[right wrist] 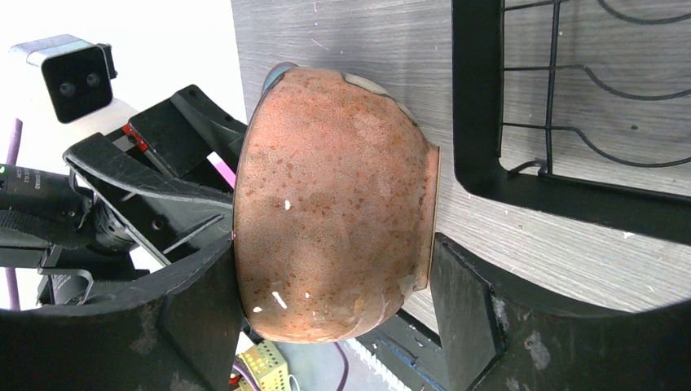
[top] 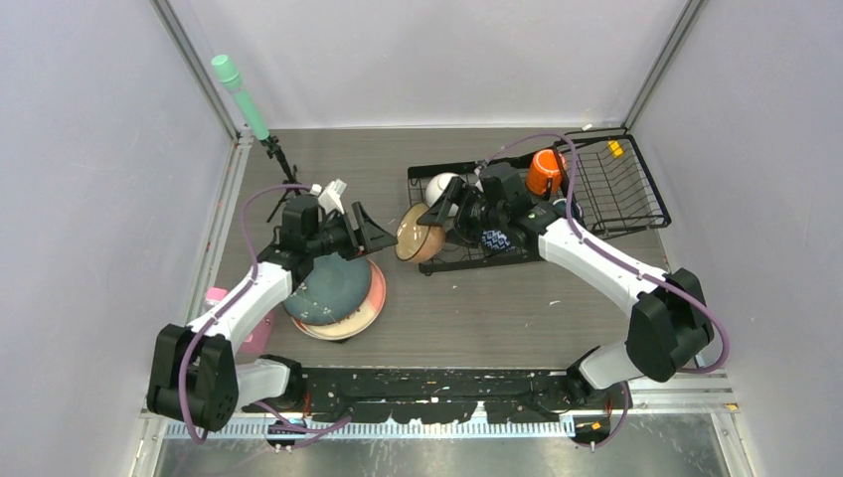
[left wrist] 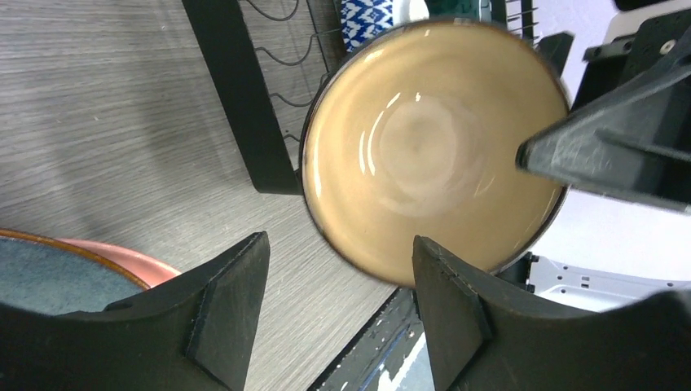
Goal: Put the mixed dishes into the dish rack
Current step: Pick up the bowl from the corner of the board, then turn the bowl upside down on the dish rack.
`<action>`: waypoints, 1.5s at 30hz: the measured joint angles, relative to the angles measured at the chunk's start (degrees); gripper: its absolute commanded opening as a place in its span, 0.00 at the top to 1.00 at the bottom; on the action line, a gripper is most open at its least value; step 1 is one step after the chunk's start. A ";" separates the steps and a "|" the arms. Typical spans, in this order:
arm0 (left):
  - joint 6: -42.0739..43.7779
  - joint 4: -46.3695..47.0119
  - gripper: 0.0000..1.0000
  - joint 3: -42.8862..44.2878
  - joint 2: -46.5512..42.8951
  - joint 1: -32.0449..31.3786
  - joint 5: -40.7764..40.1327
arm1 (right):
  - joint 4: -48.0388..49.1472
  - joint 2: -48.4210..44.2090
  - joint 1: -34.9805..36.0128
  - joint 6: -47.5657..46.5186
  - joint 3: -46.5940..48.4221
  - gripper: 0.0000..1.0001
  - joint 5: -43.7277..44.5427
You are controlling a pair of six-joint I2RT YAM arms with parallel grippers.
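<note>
The brown bowl [top: 418, 238] hangs tilted on its side just off the left edge of the dish rack [top: 651, 199]. My right gripper [top: 437, 227] is shut on it, a finger at its base and one at its rim; its speckled outside [right wrist: 334, 187] fills the gap between the pads [right wrist: 204, 301]. My left gripper [top: 386, 236] faces the bowl's tan inside [left wrist: 432, 147] and stands open [left wrist: 341, 244], with only tabletop between its fingers. In the rack sit an orange mug [top: 545, 171], a white bowl [top: 437, 187] and a blue-patterned bowl [top: 495, 240].
A dark teal speckled bowl [top: 333, 288] lies upside down on a pink plate [top: 370, 306] under my left arm. A small pink cup [top: 214, 296] stands at the left edge. A mint-green cylinder on a tripod [top: 239, 94] rises at the back left. The rack's black frame [left wrist: 244, 106] is close by.
</note>
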 measured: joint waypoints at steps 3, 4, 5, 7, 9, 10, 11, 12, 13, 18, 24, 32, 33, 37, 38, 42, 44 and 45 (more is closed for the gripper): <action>1.16 -1.86 0.27 0.17 -1.18 0.00 -1.05 | -2.49 0.74 -1.31 -1.51 2.67 0.72 0.76; 1.40 -2.67 0.23 0.17 -1.95 0.00 -1.51 | -3.26 1.03 -1.64 -2.16 3.54 0.72 1.07; 1.60 -3.23 0.21 0.17 -2.71 0.00 -1.95 | -4.24 1.29 -1.99 -3.02 4.68 0.72 1.64; 2.25 -4.24 0.19 0.17 -4.31 0.00 -2.95 | -6.78 1.79 -2.54 -4.92 7.15 0.72 3.08; 3.08 -5.70 0.17 0.17 -6.21 0.00 -4.31 | -9.25 2.01 -2.95 -7.08 9.25 0.72 4.68; 3.43 -6.58 0.17 0.17 -7.15 0.00 -5.11 | -10.56 2.14 -3.04 -8.00 10.23 0.72 5.49; 3.87 -7.23 0.17 0.17 -7.91 0.00 -5.88 | -11.54 2.23 -3.04 -8.92 10.97 0.72 6.19; 4.33 -8.09 0.16 0.17 -8.79 0.00 -6.75 | -12.74 2.38 -3.04 -9.90 11.78 0.72 6.99; 4.63 -8.98 0.16 0.17 -9.66 0.00 -7.72 | -14.10 2.58 -3.02 -10.82 12.72 0.72 7.80; 6.36 -13.35 0.13 -0.04 -14.10 0.00 -12.68 | -20.22 4.83 -3.02 -15.45 16.76 0.72 11.58; 7.43 -17.14 0.09 -0.96 -17.86 0.00 -17.16 | -25.49 8.13 -3.02 -19.58 20.04 0.71 15.15; 7.82 -19.85 0.07 -1.36 -19.28 0.00 -19.82 | -31.34 11.61 -3.02 -23.91 25.03 0.72 19.41; 7.89 -20.02 0.07 -1.36 -19.30 0.00 -20.00 | -31.87 11.93 -3.02 -24.35 25.55 0.72 19.96; 8.59 -20.83 0.07 -1.36 -19.39 0.00 -20.63 | -34.88 14.01 -2.49 -26.38 28.72 0.72 22.71; 8.72 -21.05 0.06 -1.36 -19.43 0.00 -20.85 | -35.67 14.84 -2.19 -26.97 29.73 0.72 23.61; 8.92 -21.77 0.06 -1.36 -19.58 0.00 -21.11 | -39.17 18.56 -0.35 -29.03 34.25 0.72 27.74; 8.98 -22.03 0.06 -1.36 -19.58 0.00 -21.22 | -40.96 20.39 0.81 -30.01 36.41 0.72 30.10; 9.05 -22.18 0.06 -1.36 -19.58 0.00 -21.27 | -41.99 21.49 1.53 -30.47 37.68 0.72 31.52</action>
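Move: The right hand already holds the brown bowl. The free rack spot it is bound for lies about 8 cm to its right, 2 cm ahead and some 12 cm below. On that level, from the same hand, the blue-patterned bowl stands about 16 cm right and 1 cm ahead, the white bowl 10 cm ahead and 2 cm right, and the green bowl 11 cm ahead and 15 cm right. From the left hand the spot is roughly 20 cm right, 4 cm ahead and 10 cm below. Keeping its pinch on the brown bowl, the right hand carries it right and forward, about 10 cm in all, over the rack's front left part beside the blue-patterned bowl; it rises slightly, then sinks to finish a little lower, its left-pointing fingers rolling nearly 50 degrees to point down. The left hand opens wider and withdraws some 7 cm left and slightly back, away from the bowl. ##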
